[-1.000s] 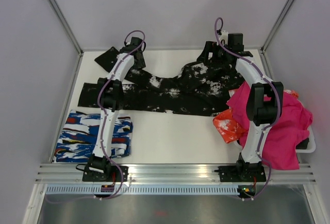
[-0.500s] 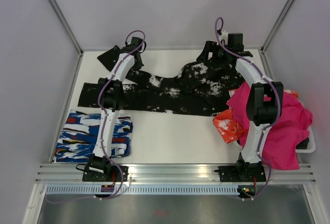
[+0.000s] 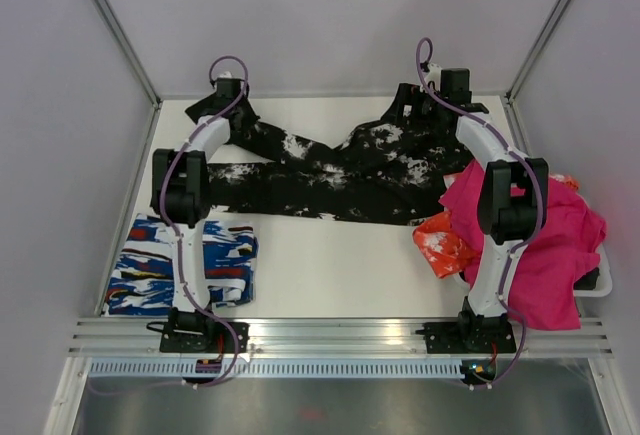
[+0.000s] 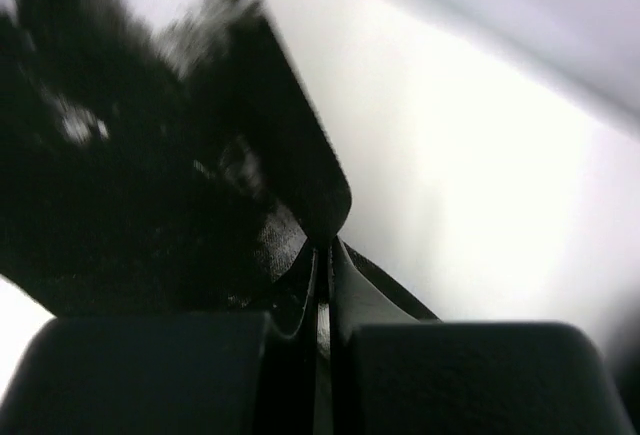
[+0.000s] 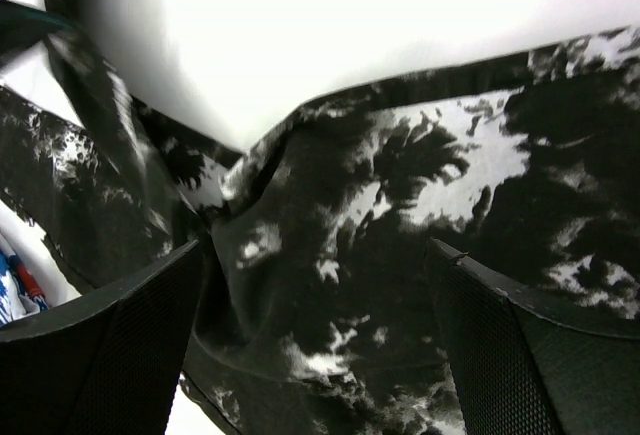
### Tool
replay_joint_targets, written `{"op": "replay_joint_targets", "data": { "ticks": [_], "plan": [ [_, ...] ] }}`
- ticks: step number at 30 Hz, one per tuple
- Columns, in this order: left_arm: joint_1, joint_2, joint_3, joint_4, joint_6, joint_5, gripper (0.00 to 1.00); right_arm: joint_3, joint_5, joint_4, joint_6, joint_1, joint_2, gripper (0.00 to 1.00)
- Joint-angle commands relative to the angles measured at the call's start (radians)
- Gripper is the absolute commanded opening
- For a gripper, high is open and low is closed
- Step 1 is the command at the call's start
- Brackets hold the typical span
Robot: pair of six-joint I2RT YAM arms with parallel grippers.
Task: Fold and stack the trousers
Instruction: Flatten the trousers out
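Note:
The trousers (image 3: 340, 170), black with white splatter print, lie spread across the back of the table, legs to the left and waist to the right. My left gripper (image 3: 222, 110) is at the far left back and is shut on the end of one trouser leg. In the left wrist view, dark fabric (image 4: 170, 175) is pinched between the closed jaws of that gripper (image 4: 322, 252). My right gripper (image 3: 406, 105) hovers open over the waist end. Its fingers (image 5: 110, 355) straddle the printed trousers (image 5: 360, 245) without gripping them, around the right gripper (image 5: 315, 247).
A folded blue-white-red garment (image 3: 182, 261) lies at the near left. A magenta cloth (image 3: 535, 235) and an orange-and-white piece (image 3: 440, 245) are heaped at the right over a white tray (image 3: 598, 285). Walls enclose the table on three sides.
My left gripper has shut on the trouser leg end and turned and risen a little, lifting that leg with it. The right arm has stayed where it was.

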Motion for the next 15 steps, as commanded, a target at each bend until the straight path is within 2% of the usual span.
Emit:
{"op": "replay_joint_targets", "data": {
  "ticks": [1,3,4,8,9,10,11,12,14,15],
  "plan": [
    [0.027,-0.239,-0.205,0.588,-0.041,0.104,0.02,-0.018,-0.006,0.044,0.016,-0.001,0.005,0.96],
    [0.032,-0.313,-0.306,0.723,-0.054,0.139,0.02,-0.026,0.003,0.045,0.024,-0.001,0.012,0.96],
    [0.038,-0.327,-0.402,0.845,-0.060,0.144,0.02,-0.027,0.010,0.045,0.027,-0.001,0.017,0.96],
    [0.040,-0.365,-0.576,0.980,-0.118,0.164,0.02,-0.026,0.097,0.018,0.033,-0.001,0.051,0.96],
    [0.040,-0.376,-0.670,1.029,-0.136,0.174,0.02,-0.026,0.120,0.001,0.029,-0.001,0.057,0.96],
    [0.038,-0.381,-0.731,1.104,-0.159,0.171,0.02,-0.026,0.149,-0.005,0.030,-0.001,0.063,0.96],
    [0.033,-0.382,-0.800,1.321,-0.208,0.158,0.02,-0.024,0.207,-0.013,0.035,-0.001,0.080,0.96],
    [0.030,-0.373,-0.917,1.434,-0.236,0.123,0.02,-0.018,0.233,-0.033,0.041,-0.001,0.091,0.97],
    [0.026,-0.362,-0.995,1.602,-0.261,0.105,0.02,-0.003,0.273,-0.053,0.053,-0.003,0.112,0.97],
    [0.026,-0.367,-1.035,1.635,-0.271,0.104,0.02,0.009,0.307,-0.064,0.059,-0.001,0.129,0.96]
  ]
}}
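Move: The trouser leg's edge is already pinched and lifted by the left hand, with its loose end some 5 cm farther out and 10 cm left. The near leg, where it heads, lies about 16 cm back and 5 cm down; the striped cloth is 37 cm back, 10 cm left. The trousers' upper part lies roughly 12 cm below the open right hand and 3 cm right, with the orange bag 26 cm back, 7 cm right. The held leg edge is swept steeply up about 14 cm, then pulled back towards the robot and down some 7 cm towards the near leg, the left fingers staying shut while the wrist tips up nearly 40 degrees. Meanwhile the right hand, still wide open, sinks about 6.5 cm and drifts right towards the trousers' upper part. ##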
